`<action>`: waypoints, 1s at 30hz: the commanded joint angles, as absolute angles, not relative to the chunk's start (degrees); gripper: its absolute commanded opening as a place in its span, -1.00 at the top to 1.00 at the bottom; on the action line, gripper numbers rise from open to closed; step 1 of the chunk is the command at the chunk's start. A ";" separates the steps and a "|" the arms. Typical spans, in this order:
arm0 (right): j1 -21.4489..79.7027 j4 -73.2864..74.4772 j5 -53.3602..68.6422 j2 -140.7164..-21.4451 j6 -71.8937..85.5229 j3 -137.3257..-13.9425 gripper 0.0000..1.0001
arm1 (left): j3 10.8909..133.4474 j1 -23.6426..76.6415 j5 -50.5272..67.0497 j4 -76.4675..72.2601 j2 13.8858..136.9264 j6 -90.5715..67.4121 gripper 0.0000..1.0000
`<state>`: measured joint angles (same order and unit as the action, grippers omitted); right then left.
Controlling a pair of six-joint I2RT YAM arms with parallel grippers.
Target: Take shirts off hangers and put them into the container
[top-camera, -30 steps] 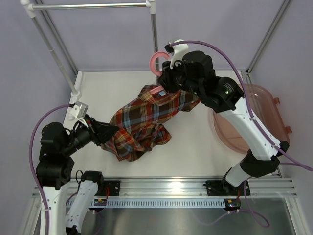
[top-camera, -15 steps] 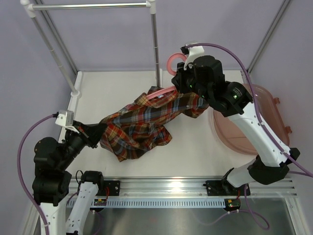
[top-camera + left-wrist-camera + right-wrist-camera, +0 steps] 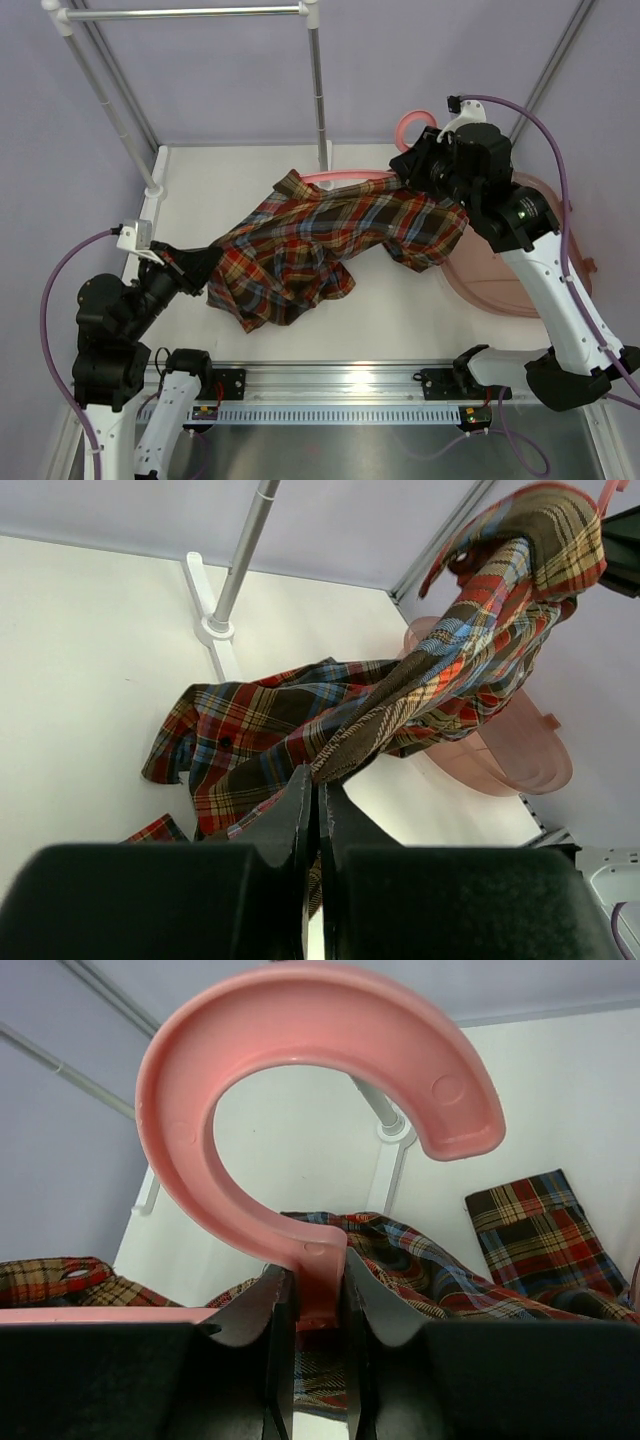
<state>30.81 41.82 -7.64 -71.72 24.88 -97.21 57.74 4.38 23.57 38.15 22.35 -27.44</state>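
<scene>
The plaid shirt (image 3: pixel 330 235) is stretched across the table between my two grippers, and its right end droops over the left rim of the pinkish container (image 3: pixel 565 215). My left gripper (image 3: pixel 205 265) is shut on a fold of the shirt (image 3: pixel 420 695) at the garment's left end; in the left wrist view the cloth runs out from between its fingertips (image 3: pixel 318 785). My right gripper (image 3: pixel 415 160) is shut on the neck of the pink hanger (image 3: pixel 200 1060), just below the hook. One hanger arm (image 3: pixel 340 178) pokes out of the collar. The container (image 3: pixel 500 765) lies to the right of the shirt.
The white-and-metal rack stands at the back: an upright pole (image 3: pixel 318 90), a top bar (image 3: pixel 190 12) and a slanted left pole (image 3: pixel 110 110). The upright's foot (image 3: pixel 215 628) sits on the table behind the shirt. A metal rail (image 3: pixel 330 385) runs along the near edge.
My right arm has carried the hanger and the shirt's top to the right, over the container's rim. The left gripper has shut on the shirt, which is now drawn out between them.
</scene>
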 commanded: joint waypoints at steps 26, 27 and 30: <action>15.47 30.43 13.06 -75.94 28.40 -108.21 1.00 | 53.61 3.43 35.57 36.84 24.70 -19.42 0.34; 15.64 28.24 16.14 -75.94 27.78 -106.71 1.00 | 54.40 3.51 37.25 35.52 24.78 -19.51 0.12; 19.32 28.99 20.49 -76.81 20.85 -102.75 1.00 | 58.70 3.51 42.35 29.29 27.32 -22.31 -0.22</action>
<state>16.88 34.98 13.43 -76.55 28.38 -104.86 53.93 3.68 36.32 36.18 25.50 -21.43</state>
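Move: The right hand already holds the hanger by its neck; the stretched bar's middle lies some 10 cm to its left and 2 cm back, nearly level. The shirt's middle is about 13 cm left, 14 back and 12 below that hand; the container 30 cm right, level with it fore and aft, 35 below. From the left hand, already pinching a shirt edge, the bar is about 14 cm ahead, 24 right, 5 higher, the shirt's middle 20 right, 2 ahead, 6 lower. Still pinching the shirt's edge, the left hand pulls against the held hanger, sinking about 3 cm and easing as far right with a slight clockwise turn, then opens and lets go. The right hand keeps its grip on the hanger's neck, drawing a little right, then mainly up about 6 cm and some 3 cm forward, its left side rolling up roughly 10 degrees. ##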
